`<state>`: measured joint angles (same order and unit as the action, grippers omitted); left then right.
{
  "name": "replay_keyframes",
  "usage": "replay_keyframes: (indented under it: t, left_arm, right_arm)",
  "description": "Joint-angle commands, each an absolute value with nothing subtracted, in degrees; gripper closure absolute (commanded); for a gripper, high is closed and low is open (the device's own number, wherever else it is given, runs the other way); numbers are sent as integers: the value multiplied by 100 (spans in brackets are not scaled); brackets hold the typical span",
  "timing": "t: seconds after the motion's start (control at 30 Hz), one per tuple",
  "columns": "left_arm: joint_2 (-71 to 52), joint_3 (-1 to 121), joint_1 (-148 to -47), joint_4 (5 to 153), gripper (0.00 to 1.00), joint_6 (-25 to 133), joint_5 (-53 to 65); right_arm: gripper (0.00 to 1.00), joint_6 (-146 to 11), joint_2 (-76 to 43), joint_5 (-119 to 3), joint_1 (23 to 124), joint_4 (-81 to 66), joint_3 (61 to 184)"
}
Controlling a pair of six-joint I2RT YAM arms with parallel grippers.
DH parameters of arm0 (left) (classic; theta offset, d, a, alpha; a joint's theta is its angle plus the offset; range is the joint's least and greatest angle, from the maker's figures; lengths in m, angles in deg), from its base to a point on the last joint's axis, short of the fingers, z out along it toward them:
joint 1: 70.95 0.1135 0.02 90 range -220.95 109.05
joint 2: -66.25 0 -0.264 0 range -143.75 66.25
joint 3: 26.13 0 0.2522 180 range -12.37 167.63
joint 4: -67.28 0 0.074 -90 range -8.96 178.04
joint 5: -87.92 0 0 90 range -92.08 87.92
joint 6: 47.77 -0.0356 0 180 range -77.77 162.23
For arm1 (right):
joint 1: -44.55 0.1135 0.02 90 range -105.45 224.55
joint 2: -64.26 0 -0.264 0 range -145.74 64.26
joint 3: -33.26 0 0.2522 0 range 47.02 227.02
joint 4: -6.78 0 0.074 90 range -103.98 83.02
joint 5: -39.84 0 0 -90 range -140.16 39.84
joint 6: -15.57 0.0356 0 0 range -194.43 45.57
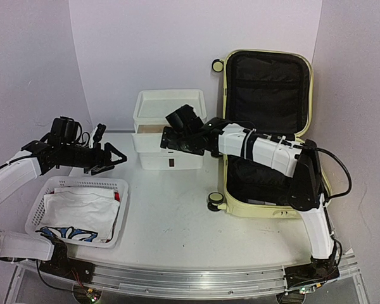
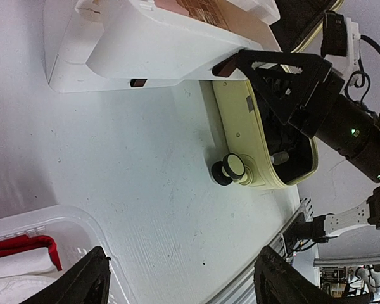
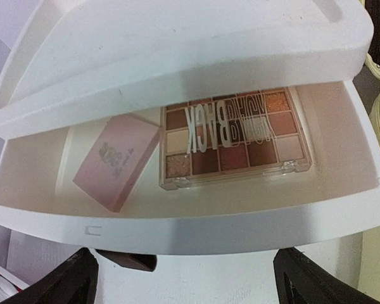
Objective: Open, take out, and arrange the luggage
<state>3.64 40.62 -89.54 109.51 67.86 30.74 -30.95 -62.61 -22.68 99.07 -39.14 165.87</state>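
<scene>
The luggage (image 1: 237, 206), pale yellow with a black lining, lies open at the right of the table, and its lid (image 1: 269, 85) stands upright. Its shell (image 2: 240, 136) and one wheel (image 2: 231, 168) show in the left wrist view. My right gripper (image 1: 171, 138) reaches left from over the luggage to the white drawer box (image 1: 168, 104). It is open (image 3: 193, 285) in front of the pulled-out drawer (image 3: 196, 225), with nothing between its fingers. My left gripper (image 1: 116, 158) hangs open (image 2: 180, 278) over the table, just past the basket, holding nothing.
The drawer holds an eyeshadow palette (image 3: 234, 139) and a small pink box (image 3: 117, 161). A white perforated basket (image 1: 121, 190) at the front left holds white clothing (image 1: 76, 209) and a blue-patterned item (image 1: 69, 234). The drawer box (image 2: 145, 50) stands beside the luggage.
</scene>
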Motion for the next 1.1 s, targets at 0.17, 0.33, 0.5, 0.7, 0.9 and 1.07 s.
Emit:
replay_keyframes:
  t: [0.17,0.33,0.5,0.7,0.9,1.07]
  left_arm:
    - [641,4004,-8958,10818,21,6851,3058]
    - [736,3967,-8960,10845,21,6866,3043]
    - [840,3888,-8958,10864,21,6904,3063]
    - [932,3837,-8959,10888,21,6895,3017]
    - [951,3830,-8959,10936,21,6874,3029]
    - [873,3809,-8958,11010,21,6694,2989]
  right_arm:
    - [2,-3577,-6933,-1622,9878,-2998,17729]
    - [2,-3993,-7226,-1399,9841,-2667,18010]
    - [2,-4265,-7407,-1429,9758,-2447,18076]
    - [2,-4734,-7548,-1518,9761,-2105,18085]
    - [2,-5044,-7438,-1672,9756,-2077,17931]
    - [2,-5662,-6130,-2820,9763,-2077,16415]
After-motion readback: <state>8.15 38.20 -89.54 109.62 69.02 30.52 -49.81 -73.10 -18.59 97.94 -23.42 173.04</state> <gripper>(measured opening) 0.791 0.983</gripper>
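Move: The front of the open top drawer, with its brown handle, is right at the right hand's open fingers: the handle lies some 2 cm ahead and 3 cm left, about level in height. Inside the drawer, the eyeshadow palette lies about 8 cm ahead and 1 cm right, and the pink box about 8 cm ahead and 7 cm left, both a couple of centimetres lower. From the left hand the handle is about 11 cm ahead, 18 cm right and slightly lower. Forward about 6 cm, slowing, and some 3 cm to the left, the right hand pushes the top drawer's front in towards the white cabinet with wide-open fingers. The wrist tips up about 15 degrees, levelling the hand; height changes little beyond a small early rise and sinking back. At the very end the hand starts to ease back. ##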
